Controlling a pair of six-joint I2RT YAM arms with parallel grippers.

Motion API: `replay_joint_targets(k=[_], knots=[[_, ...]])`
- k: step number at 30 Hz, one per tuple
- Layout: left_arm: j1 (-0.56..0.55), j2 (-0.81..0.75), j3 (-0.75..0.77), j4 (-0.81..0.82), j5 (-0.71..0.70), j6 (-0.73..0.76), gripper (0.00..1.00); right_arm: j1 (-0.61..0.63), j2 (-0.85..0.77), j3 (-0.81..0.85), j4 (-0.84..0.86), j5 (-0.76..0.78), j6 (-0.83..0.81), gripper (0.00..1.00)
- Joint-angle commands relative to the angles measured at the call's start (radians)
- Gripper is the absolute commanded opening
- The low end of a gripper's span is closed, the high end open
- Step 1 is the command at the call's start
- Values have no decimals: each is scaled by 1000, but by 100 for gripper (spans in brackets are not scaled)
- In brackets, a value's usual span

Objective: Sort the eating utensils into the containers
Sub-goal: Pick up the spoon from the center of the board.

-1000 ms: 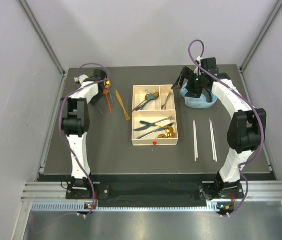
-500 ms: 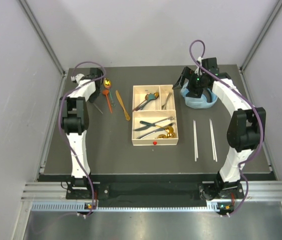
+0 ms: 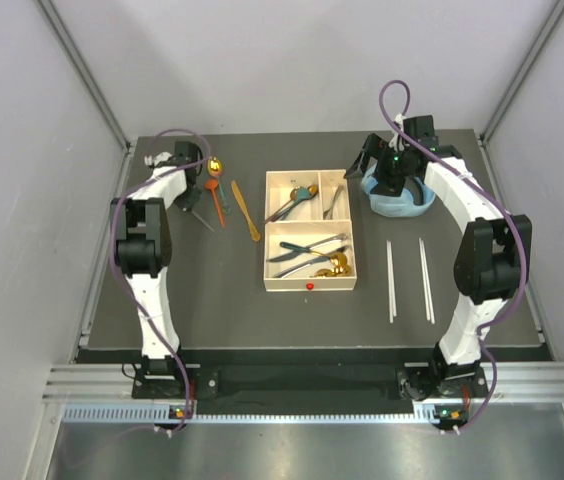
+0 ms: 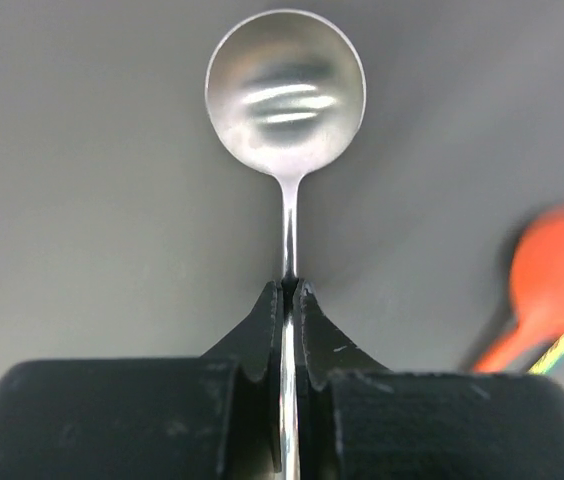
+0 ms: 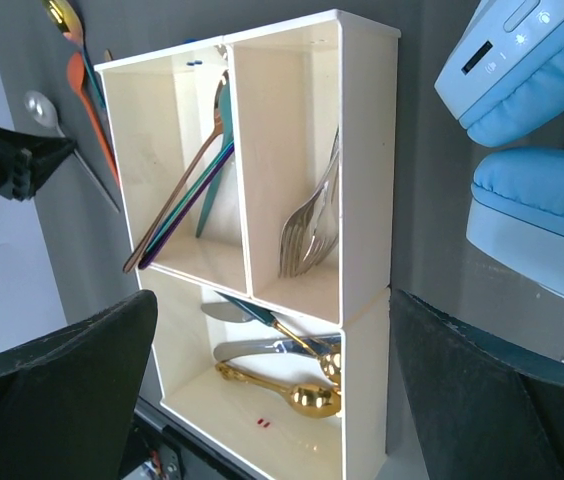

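Observation:
My left gripper [image 4: 289,287] is shut on the thin handle of a silver spoon [image 4: 285,92], whose round bowl sticks out past the fingertips over the dark table at the back left. An orange spoon [image 4: 552,280] lies to its right, with a gold spoon [image 3: 215,165] and a wooden knife [image 3: 246,210] close by. The cream tray [image 3: 265,230] holds coloured spoons, forks [image 5: 307,230], knives and gold spoons [image 5: 297,398]. My right gripper [image 5: 272,400] hangs open over the headphones, holding nothing. Two pairs of pale chopsticks [image 3: 391,280] lie at the front right.
Light-blue headphones [image 3: 397,200] sit at the back right, just beside the tray's right wall. The tray's red dot [image 3: 309,286] faces the near edge. Grey walls and metal posts close in the table on three sides.
The left gripper's jaws have closed onto the silver spoon's handle, and its wrist has shifted slightly left. The right arm has not moved.

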Motion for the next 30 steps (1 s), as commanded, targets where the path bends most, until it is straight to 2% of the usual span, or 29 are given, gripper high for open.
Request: replay_joint_targets(k=[1,7,12,15,19,26,30], knots=[[-45,-102,-141,2,156,123,0,-7,-17,12,57,-16,17,100],[-126,-284,-370,54,149,253,0,-6,-31,-37,78,-27,28,99],[-172,-479,-465,151,165,347,0,-6,-34,-50,86,-33,25,99],[-178,-524,-433,145,134,395,0,-7,-36,-45,86,-37,23,99],[-204,-532,-314,119,122,529,0,-4,-37,-40,84,-45,22,98],[-269,-472,-143,156,336,694,0,-6,-59,-79,80,-42,22,99],[-341,-407,-54,212,320,777,0,-6,-78,-108,81,-42,22,98]])
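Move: In the left hand's shut fingers the silver spoon is already held by its handle, just above the board. The tray's far-left compartment lies about 35 cm to its right, 2 cm farther out and nearly level. On the way, the orange spoon lies some 11 cm right and 1 cm back, the gold-bowled spoon 12 cm right and 4 cm ahead, the wooden spatula 20 cm right and 2 cm back. From the right hand that compartment is about 26 cm left, 8 cm ahead and 14 cm below. Drawing the silver spoon back about 11 cm and right about 9 cm, at first low and level, the left hand then climbs some 17 cm while swinging forward and farther right towards the tray. The wrist turns clockwise about 50 degrees and tips up about 15; the fingers keep their pinch on the handle. ##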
